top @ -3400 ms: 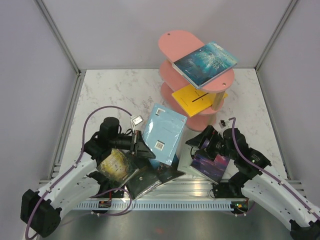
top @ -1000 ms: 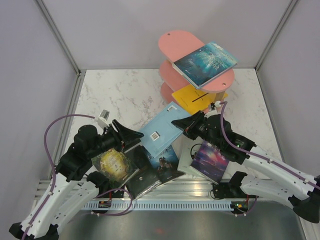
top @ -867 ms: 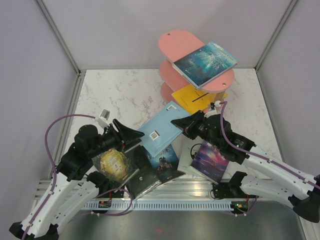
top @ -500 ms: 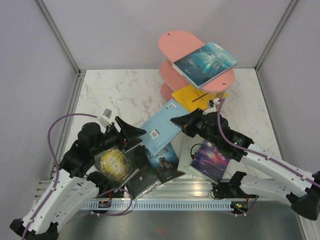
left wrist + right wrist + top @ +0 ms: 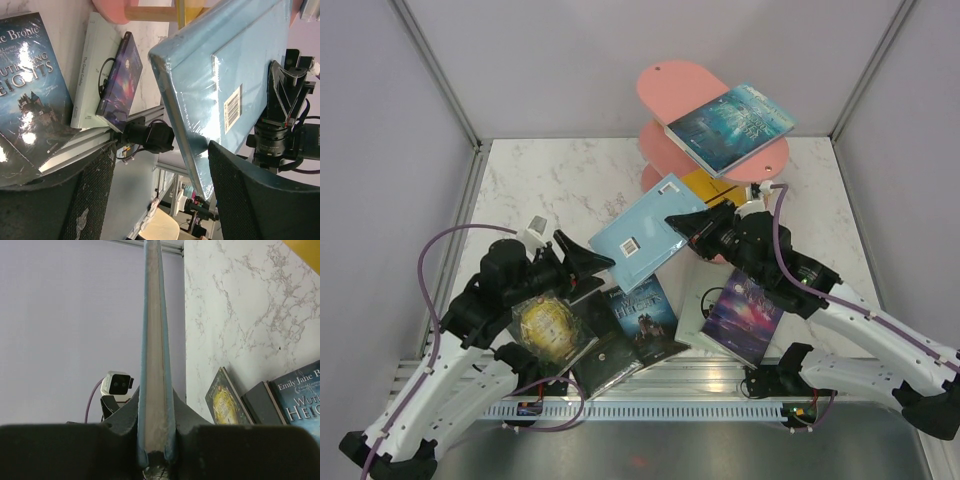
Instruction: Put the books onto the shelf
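My right gripper (image 5: 692, 226) is shut on one edge of a light blue book (image 5: 642, 238) and holds it in the air, left of the pink shelf (image 5: 672, 88). The right wrist view has that book (image 5: 154, 355) edge-on between the shut fingers of my right gripper (image 5: 155, 450). My left gripper (image 5: 584, 262) is open just below-left of it; in the left wrist view the book (image 5: 225, 70) hangs above the spread jaws of my left gripper (image 5: 160, 200), its corner beside the right finger (image 5: 250, 195). A teal-blue book (image 5: 730, 124) lies on the shelf, a yellow one (image 5: 704, 186) on a lower board.
On the table near the arm bases lie a green-gold circle book (image 5: 546, 328), a dark grey book (image 5: 610, 362), a dark blue castle-cover book (image 5: 644, 316), and a purple galaxy book (image 5: 744, 312) on a pale one (image 5: 698, 312). Grey walls stand on three sides.
My left gripper has opened and let go of the light blue book. The right gripper has carried the book up and back toward the shelf, uncovering the dark blue book.
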Robot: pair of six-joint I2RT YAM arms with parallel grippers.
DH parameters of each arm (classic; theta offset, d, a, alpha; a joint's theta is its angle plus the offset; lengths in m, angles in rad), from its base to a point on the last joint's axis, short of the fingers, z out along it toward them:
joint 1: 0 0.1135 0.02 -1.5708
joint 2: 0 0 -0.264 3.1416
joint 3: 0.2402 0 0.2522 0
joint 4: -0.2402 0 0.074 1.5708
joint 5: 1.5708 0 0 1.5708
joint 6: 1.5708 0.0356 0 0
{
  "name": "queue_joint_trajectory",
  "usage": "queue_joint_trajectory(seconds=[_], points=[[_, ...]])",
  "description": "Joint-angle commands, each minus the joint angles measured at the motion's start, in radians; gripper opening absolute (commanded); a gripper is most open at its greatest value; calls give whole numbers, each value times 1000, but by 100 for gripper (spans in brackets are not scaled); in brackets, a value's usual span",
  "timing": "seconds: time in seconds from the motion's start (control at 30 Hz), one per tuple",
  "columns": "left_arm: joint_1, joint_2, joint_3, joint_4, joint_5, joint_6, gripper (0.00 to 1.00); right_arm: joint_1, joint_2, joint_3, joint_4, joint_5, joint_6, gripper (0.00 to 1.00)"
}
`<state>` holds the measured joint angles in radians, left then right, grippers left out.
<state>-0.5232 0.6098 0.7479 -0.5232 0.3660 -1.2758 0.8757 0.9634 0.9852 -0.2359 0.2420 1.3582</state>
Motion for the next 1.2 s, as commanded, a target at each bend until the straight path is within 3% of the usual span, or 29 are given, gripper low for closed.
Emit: queue_joint_trajectory(seconds=[0.0,0.3,0.6,0.73,0.97,1.1,1.17], points=[[0,8,39,-60,-33,27,77,5,-11,78,129,20,27,0],[0,51,90,31,-150,0,79,6,-6,-25,262,-44,150,0],[0,-12,33,170,-214,-77,72,5,9,-31,297,-64,193,0],[0,-15,-5,253,-199,-105,60,9,26,-45,328,-76,220,0],[0,19,-5,373,-191,-129,51,28,41,-72,363,-69,254,0],[0,50,-1,394,-170,-131,36,29,52,-69,371,-72,256,0],[0,59,-2,396,-165,-131,20,31,57,-68,374,-78,254,0]])
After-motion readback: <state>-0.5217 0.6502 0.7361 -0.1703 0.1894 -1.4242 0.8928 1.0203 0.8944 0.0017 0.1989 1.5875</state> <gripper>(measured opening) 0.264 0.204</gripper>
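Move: The light blue book, gripped by the right hand, has its middle about 12 cm to the left hand's right, 2 cm farther out and 5 cm above it. On the table some 25 cm below that hand lie Wuthering Heights, 11 cm right and level with it, and the yellow-green book, 12 cm left and 2 cm back. From the right hand, the shelf stands about 25 cm ahead, 7 cm right and 15 cm below. The light blue book, still pinched by the right hand, is carried about 3 cm left towards the left gripper while that wrist rolls some 15 degrees, left side up. The left hand goes forward about 5 cm to meet it, then mainly up 6 cm with its fingertips tilting up and swinging counter-clockwise, and its open fingers close around the book's left end. ##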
